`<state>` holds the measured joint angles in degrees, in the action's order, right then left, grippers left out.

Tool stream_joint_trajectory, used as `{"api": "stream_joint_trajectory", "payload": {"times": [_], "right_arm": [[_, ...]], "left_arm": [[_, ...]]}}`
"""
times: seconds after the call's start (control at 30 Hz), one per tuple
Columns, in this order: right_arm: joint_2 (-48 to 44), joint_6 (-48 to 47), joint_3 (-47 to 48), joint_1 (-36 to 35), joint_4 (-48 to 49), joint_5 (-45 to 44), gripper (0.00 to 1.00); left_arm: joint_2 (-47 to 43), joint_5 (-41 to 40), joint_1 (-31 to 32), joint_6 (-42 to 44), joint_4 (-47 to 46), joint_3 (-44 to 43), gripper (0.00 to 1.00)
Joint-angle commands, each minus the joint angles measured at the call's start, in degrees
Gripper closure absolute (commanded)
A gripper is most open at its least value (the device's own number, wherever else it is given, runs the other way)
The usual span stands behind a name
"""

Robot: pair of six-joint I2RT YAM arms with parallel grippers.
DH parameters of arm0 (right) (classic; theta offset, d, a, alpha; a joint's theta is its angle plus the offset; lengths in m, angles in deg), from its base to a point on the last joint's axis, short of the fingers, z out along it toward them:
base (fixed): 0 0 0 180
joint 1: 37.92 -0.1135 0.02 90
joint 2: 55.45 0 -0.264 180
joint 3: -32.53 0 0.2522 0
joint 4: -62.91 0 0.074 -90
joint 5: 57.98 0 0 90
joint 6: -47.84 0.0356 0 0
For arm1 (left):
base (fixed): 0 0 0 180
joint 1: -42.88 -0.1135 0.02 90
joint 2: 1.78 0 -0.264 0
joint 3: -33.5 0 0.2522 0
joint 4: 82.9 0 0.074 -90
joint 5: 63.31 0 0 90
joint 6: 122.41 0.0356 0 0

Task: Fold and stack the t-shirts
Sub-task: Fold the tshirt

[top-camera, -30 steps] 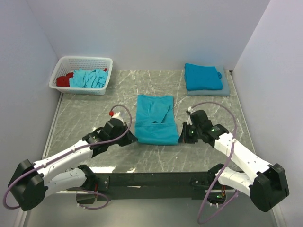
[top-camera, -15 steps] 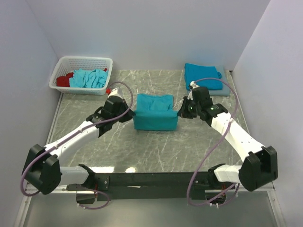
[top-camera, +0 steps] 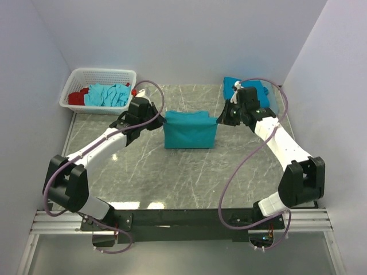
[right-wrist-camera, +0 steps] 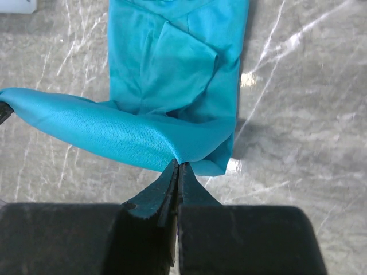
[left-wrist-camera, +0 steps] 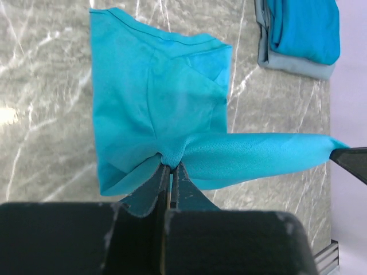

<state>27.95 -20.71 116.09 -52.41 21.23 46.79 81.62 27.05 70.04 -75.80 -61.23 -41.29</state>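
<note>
A teal t-shirt [top-camera: 190,130] lies mid-table, its near end lifted and carried over toward the far end. My left gripper [top-camera: 161,120] is shut on its left corner, seen in the left wrist view [left-wrist-camera: 170,161] with the shirt [left-wrist-camera: 155,109] hanging below. My right gripper [top-camera: 219,120] is shut on the right corner, seen in the right wrist view [right-wrist-camera: 176,164] with the shirt [right-wrist-camera: 172,74] stretched taut to the left. A folded teal t-shirt [top-camera: 261,91] lies on a grey one at the far right. Several crumpled turquoise t-shirts [top-camera: 109,94] fill the basket.
A white lattice basket [top-camera: 80,79] stands at the far left and also holds something red [top-camera: 75,98]. The folded stack shows in the left wrist view [left-wrist-camera: 298,34]. White walls close the table on three sides. Marble tabletop [top-camera: 172,172] lies between the shirt and the arm bases.
Both grippers have carried the shirt's near edge away from the bases toward the far end, doubling the shirt over itself. Both arms have stretched out farther.
</note>
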Motion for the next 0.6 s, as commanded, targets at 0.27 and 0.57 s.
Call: {"api": "stream_joint_trajectory", "payload": {"times": [0.27,0.57], "right_arm": [[11.7,-1.9,12.0,4.5,1.3,6.4,1.00],[23.8,-0.9,20.3,6.7,7.0,8.5,1.00]], "left_arm": [[9.1,2.4,-4.4,3.5,-5.2,-9.5,0.99],[21.4,5.4,-7.4,3.6,-12.4,-16.0,1.00]]}}
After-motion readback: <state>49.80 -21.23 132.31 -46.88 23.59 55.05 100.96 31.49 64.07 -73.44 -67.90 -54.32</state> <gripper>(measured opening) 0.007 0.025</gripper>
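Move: My closed fingers hold the hem's two corners some 14 cm above the table, about over the t-shirt's near fold. From my left hand, the middle of the collar edge lies about 18 cm ahead, 10 cm to its right and 14 cm down, and the white basket about 25 cm ahead and 32 cm left. From my right hand, the collar lies 18 cm ahead and 10 cm left, and the folded stack roughly 25 cm ahead and 18 cm right. I keep both corners of the hem pinched and carry it forward with both hands side by side, about 9 cm, over the lying half of the t-shirt towards its collar. The first half runs nearly level, then both hands dip some 3 cm as they go on. My left wrist holds its angle; my right one tips just slightly. ##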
